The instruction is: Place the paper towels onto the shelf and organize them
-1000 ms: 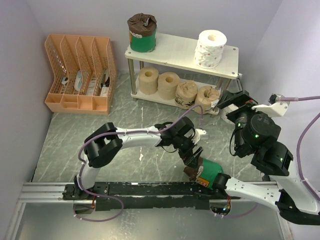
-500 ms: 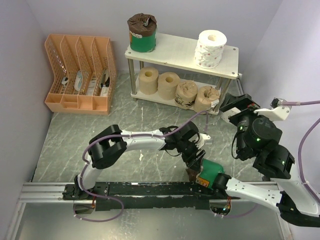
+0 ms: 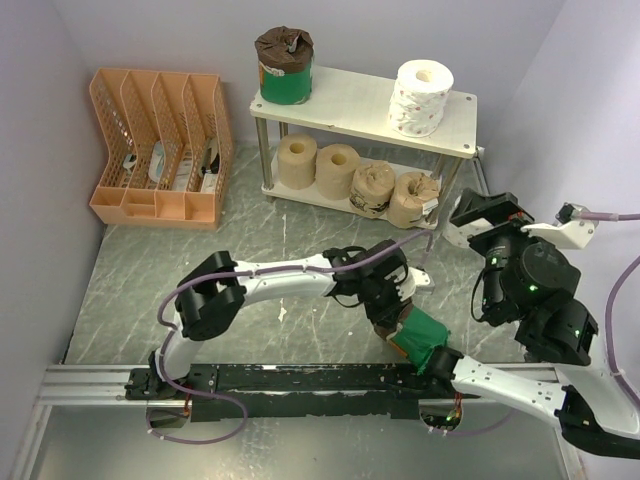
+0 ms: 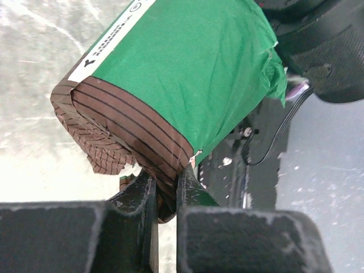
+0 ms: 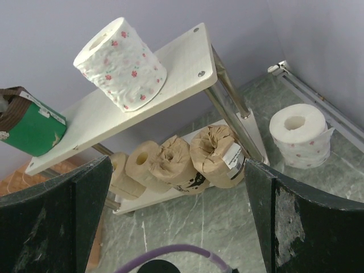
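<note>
A green-banded paper towel roll (image 3: 420,337) (image 4: 182,74) lies on its side near the table's front edge. My left gripper (image 3: 392,323) (image 4: 166,183) is shut on the roll's brown paper end. The shelf (image 3: 350,100) (image 5: 176,62) stands at the back. Its top board carries another green roll (image 3: 285,67) (image 5: 25,128) and a white roll (image 3: 420,97) (image 5: 122,65). Several tan rolls (image 3: 337,170) (image 5: 170,165) line its lower board. A second white roll (image 5: 298,135) stands on the table right of the shelf. My right gripper (image 3: 482,214) (image 5: 179,222) hovers open in front of the shelf, holding nothing.
An orange slotted file organizer (image 3: 160,150) stands at the back left against the wall. A metal rail (image 3: 100,380) runs along the front edge. The right arm's forearm (image 3: 500,380) lies just right of the held green roll. Walls close in on three sides.
My left gripper shut on the green roll's brown end. The right arm shifted slightly to the right, still open.
</note>
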`<action>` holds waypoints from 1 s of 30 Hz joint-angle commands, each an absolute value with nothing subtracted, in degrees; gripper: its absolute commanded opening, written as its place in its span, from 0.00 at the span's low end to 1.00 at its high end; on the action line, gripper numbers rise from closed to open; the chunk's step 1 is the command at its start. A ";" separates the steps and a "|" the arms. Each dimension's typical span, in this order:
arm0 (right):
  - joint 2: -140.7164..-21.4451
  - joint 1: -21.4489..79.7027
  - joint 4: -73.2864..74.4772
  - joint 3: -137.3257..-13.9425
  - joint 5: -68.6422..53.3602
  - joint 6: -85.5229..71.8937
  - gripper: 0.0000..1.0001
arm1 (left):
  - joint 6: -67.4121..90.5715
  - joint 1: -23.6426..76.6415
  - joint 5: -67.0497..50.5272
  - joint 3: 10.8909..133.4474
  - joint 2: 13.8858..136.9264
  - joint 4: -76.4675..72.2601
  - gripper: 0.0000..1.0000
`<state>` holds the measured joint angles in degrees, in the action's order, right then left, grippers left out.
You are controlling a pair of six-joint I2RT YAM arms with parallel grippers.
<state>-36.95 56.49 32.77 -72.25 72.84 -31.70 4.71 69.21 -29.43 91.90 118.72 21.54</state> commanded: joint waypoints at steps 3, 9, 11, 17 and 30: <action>-35.50 56.51 28.53 -72.33 74.06 -28.24 1.00 | -18.19 67.16 -11.07 96.77 107.89 34.20 0.07; -34.94 56.58 23.41 -70.56 73.31 -24.90 1.00 | -45.30 66.81 6.54 99.92 100.98 37.13 0.07; -34.76 56.55 20.61 -69.59 72.94 -22.74 1.00 | -52.14 65.75 9.35 99.47 98.98 35.56 0.07; -32.61 56.54 14.99 -66.15 72.42 -18.19 1.00 | -74.71 60.09 4.73 103.99 96.46 45.00 0.07; -22.86 56.57 -5.02 -49.96 69.52 -4.07 0.98 | -110.19 51.57 3.22 122.75 98.19 43.88 0.07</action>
<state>-23.57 56.49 4.60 -54.24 71.24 -12.99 -95.33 53.23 4.34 117.69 97.97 50.30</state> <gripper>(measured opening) 0.984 0.153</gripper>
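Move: The left hand already grips the brown-wrapped end of the green paper towel roll. The free gap on the upper shelf lies about 41 cm ahead of it, 10 cm left and 24 cm up. Beside the gap, the other green roll stands some 15 cm farther left and 4 cm farther out, the flowered roll 16 cm to its right and 5 cm nearer. From the right hand the gap is about 31 cm ahead, 22 cm left and 9 cm below. Up about 30 cm and forward some 23 cm, with about 16 cm to the left as well, the left hand sweeps the green roll off the near right edge of the table towards the gap on the upper shelf. Its fingers keep their pinch on the brown wrapper while the wrist rolls round by roughly 100 degrees, turning the roll's brown end upward. ##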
